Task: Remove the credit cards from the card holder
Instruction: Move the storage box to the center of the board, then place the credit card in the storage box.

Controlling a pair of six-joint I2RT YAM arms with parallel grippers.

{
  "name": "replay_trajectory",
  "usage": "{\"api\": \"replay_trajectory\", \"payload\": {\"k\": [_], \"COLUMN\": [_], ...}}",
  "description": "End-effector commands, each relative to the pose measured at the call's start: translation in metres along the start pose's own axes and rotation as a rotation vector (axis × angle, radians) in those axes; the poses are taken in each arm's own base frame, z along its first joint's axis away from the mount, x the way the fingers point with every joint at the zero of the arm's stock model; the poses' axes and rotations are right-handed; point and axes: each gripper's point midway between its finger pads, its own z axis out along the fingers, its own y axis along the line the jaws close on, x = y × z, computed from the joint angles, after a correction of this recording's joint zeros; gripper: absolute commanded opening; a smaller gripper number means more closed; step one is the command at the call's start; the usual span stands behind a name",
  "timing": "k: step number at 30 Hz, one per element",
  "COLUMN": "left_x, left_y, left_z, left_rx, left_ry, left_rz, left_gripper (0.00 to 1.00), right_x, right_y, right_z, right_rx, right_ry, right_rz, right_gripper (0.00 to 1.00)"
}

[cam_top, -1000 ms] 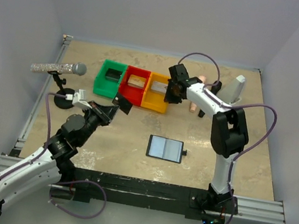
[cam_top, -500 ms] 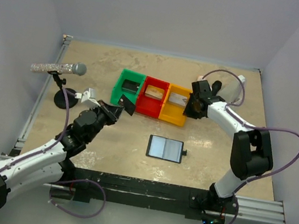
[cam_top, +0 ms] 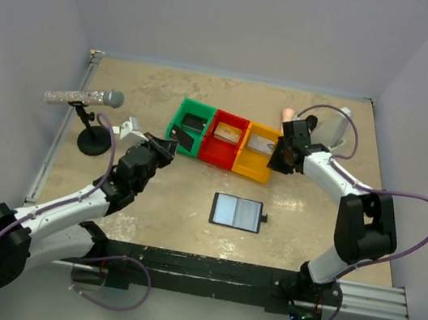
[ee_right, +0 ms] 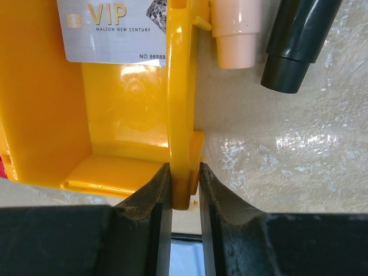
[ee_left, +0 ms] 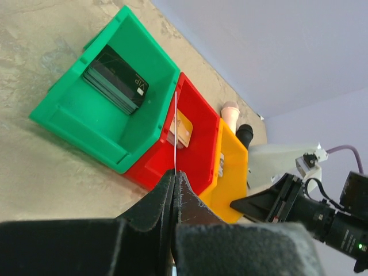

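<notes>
The card holder (cam_top: 236,211) lies open and flat on the table, pale inner faces up, with no gripper on it. My left gripper (ee_left: 174,174) is shut on a thin card (ee_left: 175,138) seen edge-on, held over the near side of the bins; in the top view this gripper (cam_top: 169,146) is beside the green bin (cam_top: 189,127). A dark card (ee_left: 115,80) lies in the green bin, a tan card (ee_left: 183,129) in the red bin (cam_top: 226,139), and a silvery card (ee_right: 115,29) in the yellow bin (cam_top: 256,152). My right gripper (ee_right: 185,190) is shut on the yellow bin's right wall (ee_right: 181,115).
A glittery microphone (cam_top: 85,97) on a round black stand (cam_top: 94,140) is at the left. A peach microphone (ee_right: 236,29) and a black microphone (ee_right: 296,40) lie just right of the yellow bin. A white object (cam_top: 336,127) stands at the back right.
The joined bins have slid right and turned, pulled by my right gripper on the yellow wall. My left gripper with its card has followed toward the green bin.
</notes>
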Motion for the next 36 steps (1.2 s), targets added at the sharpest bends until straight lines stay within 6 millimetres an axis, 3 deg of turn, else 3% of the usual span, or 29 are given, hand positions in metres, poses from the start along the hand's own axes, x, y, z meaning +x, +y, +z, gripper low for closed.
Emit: {"api": "replay_trajectory", "payload": {"k": [1, 5, 11, 17, 22, 29, 36], "left_x": [-0.023, -0.016, -0.017, -0.017, -0.004, 0.004, 0.012], "left_y": [-0.029, -0.025, -0.015, -0.005, 0.001, 0.006, 0.015], "left_z": [0.020, 0.034, 0.058, 0.088, 0.109, 0.128, 0.147], "left_rx": [0.047, 0.017, -0.051, -0.099, -0.076, -0.058, -0.088], "left_ry": [-0.063, -0.040, -0.054, -0.038, 0.055, 0.095, 0.084], "left_rz": [-0.078, -0.072, -0.012, 0.011, -0.025, -0.055, -0.118], "left_gripper": [0.00, 0.00, 0.00, 0.00, 0.00, 0.00, 0.00], "right_x": [0.006, -0.005, -0.025, 0.003, 0.035, 0.067, 0.074], "right_y": [0.000, -0.002, 0.005, 0.028, 0.040, 0.026, 0.019], "right_z": [-0.008, -0.031, -0.085, -0.130, -0.151, -0.167, -0.179], "right_rx": [-0.037, -0.032, -0.092, -0.247, -0.374, -0.452, -0.481], "right_ry": [0.018, -0.034, -0.148, -0.190, -0.163, -0.166, -0.194], "right_rz": [-0.005, -0.001, 0.002, -0.057, -0.119, -0.149, -0.145], "right_gripper": [0.32, 0.52, 0.55, 0.55, 0.54, 0.53, 0.53]}}
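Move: The left hand, gripping a black card, has the black card stack in the green compartment about 16 cm ahead, 6 cm to its right and 15 cm lower; the red compartment's middle is some 12 cm ahead and 16 cm right. The right hand still pinches the yellow compartment's outer wall, that compartment's middle being about 5 cm ahead and 5 cm left, the pink microphone 11 cm ahead and 2 cm right, the card holder 15 cm back and 9 cm left. The right fingers open and come free of the yellow wall, then the hand lifts about 12 cm and draws back some 15 cm towards the robot, its fingertips tilting up out of their steep downward point. Meanwhile the left hand keeps its shut grip on the black card and carries it forward about 12 cm and down 7 cm towards the black stack in the green compartment, tipping its fingers down some 10 degrees. ##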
